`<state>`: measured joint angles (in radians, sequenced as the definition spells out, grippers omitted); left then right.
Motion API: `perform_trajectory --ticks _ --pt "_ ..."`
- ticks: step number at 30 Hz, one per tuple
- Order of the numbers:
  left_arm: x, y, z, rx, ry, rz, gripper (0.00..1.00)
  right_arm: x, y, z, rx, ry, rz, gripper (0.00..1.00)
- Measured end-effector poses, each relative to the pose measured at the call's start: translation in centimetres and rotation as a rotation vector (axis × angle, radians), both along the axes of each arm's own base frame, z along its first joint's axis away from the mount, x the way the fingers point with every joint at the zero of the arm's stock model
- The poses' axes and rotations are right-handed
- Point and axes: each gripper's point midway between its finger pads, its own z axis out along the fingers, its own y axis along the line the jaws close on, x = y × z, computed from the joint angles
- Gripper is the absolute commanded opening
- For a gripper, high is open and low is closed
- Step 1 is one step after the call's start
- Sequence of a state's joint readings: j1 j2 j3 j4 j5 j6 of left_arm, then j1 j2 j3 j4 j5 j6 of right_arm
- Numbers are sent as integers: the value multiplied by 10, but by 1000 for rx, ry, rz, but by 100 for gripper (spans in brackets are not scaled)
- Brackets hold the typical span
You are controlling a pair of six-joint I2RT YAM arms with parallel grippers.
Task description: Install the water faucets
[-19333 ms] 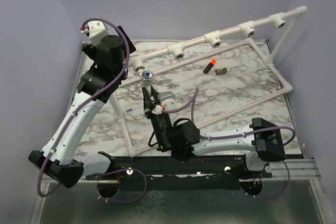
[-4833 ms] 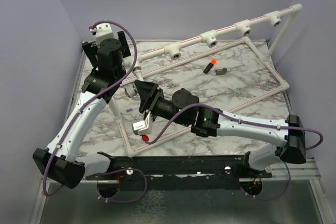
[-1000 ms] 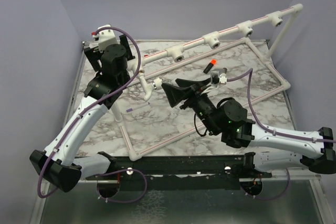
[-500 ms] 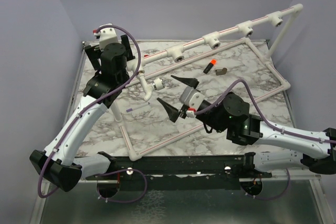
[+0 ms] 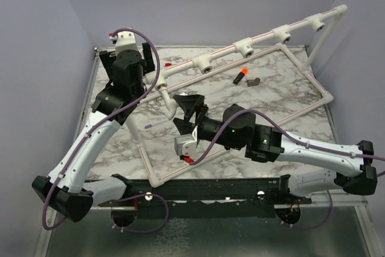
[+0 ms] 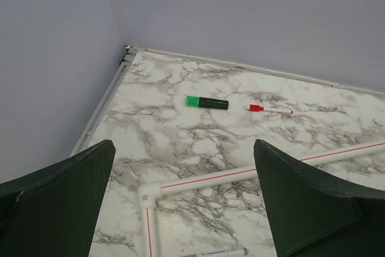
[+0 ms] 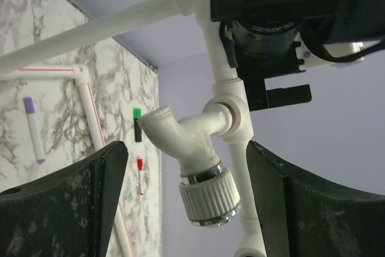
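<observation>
A water faucet (image 7: 198, 148), pale-bodied with a ribbed knob and a chrome ring, sticks out of the left-end socket of the white pipe rail (image 5: 180, 64). In the top view this faucet (image 5: 169, 102) sits just left of my right gripper (image 5: 175, 110). My right gripper (image 7: 186, 148) is open, and the knob hangs between its fingers (image 7: 66, 209) with a gap on each side. Up at the table's far left corner, my left gripper (image 5: 125, 58) is open. In its own view the left gripper (image 6: 183, 145) has nothing between its fingers.
Four more tee sockets (image 5: 245, 47) line the raised rail, which stands on a white pipe frame (image 5: 313, 79). A black stick with an orange tip (image 5: 242, 76) and a small grey piece (image 5: 254, 81) lie inside the frame. A green-capped marker (image 6: 207, 102) and a red-capped pen (image 6: 271, 110) lie by the far left wall, and a purple marker (image 5: 157, 124) lies nearer.
My right gripper swung left from the middle of the table to the faucet, and its jaws spread wider. The left arm barely moved.
</observation>
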<state>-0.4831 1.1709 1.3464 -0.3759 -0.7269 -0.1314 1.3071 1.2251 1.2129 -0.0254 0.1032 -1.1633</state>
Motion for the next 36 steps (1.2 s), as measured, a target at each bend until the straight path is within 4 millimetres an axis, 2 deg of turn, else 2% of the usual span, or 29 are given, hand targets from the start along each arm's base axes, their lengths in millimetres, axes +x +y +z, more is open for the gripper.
perform_trajectory --ticks 6,11,17,20,30,36 --pt "0 -2 -2 0 8 -18 99 11 13 -13 -102 -148 -19 79" --pt "0 -2 -2 0 8 -19 99 18 17 -6 -97 -232 -48 73" --pt "0 -2 -2 1 8 -20 99 22 18 0 -80 -289 -74 61" --pt "0 -2 -2 1 9 -21 99 22 18 -1 -82 -299 -80 52" --pt "1 -2 -2 6 7 -22 99 17 22 -7 -53 -314 -94 1" --pt "1 -2 -2 9 8 -22 99 17 23 -7 59 -241 -133 0"
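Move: The faucet hangs off the first tee right before my open right hand, its body about 3 cm ahead, 3 cm to the left and 1 cm lower. Its ribbed knob is some 5 cm straight ahead at my height. That tee sits roughly 8 cm ahead, 8 cm left and 4 cm up; the next tee is about 14 cm ahead and 8 cm right. From my left hand the faucet lies about 17 cm back, 15 cm right and 4 cm below. I ease my right hand about 2 cm forward and 2 cm left onto the faucet, dipping about 1 cm and coming most of the way back up, while the wrist rolls some 15 to 20 degrees so its forward side lifts. Once I'm there, I close the fingers from wide open until they pinch the faucet body between their tips, and my grip effort rises. ##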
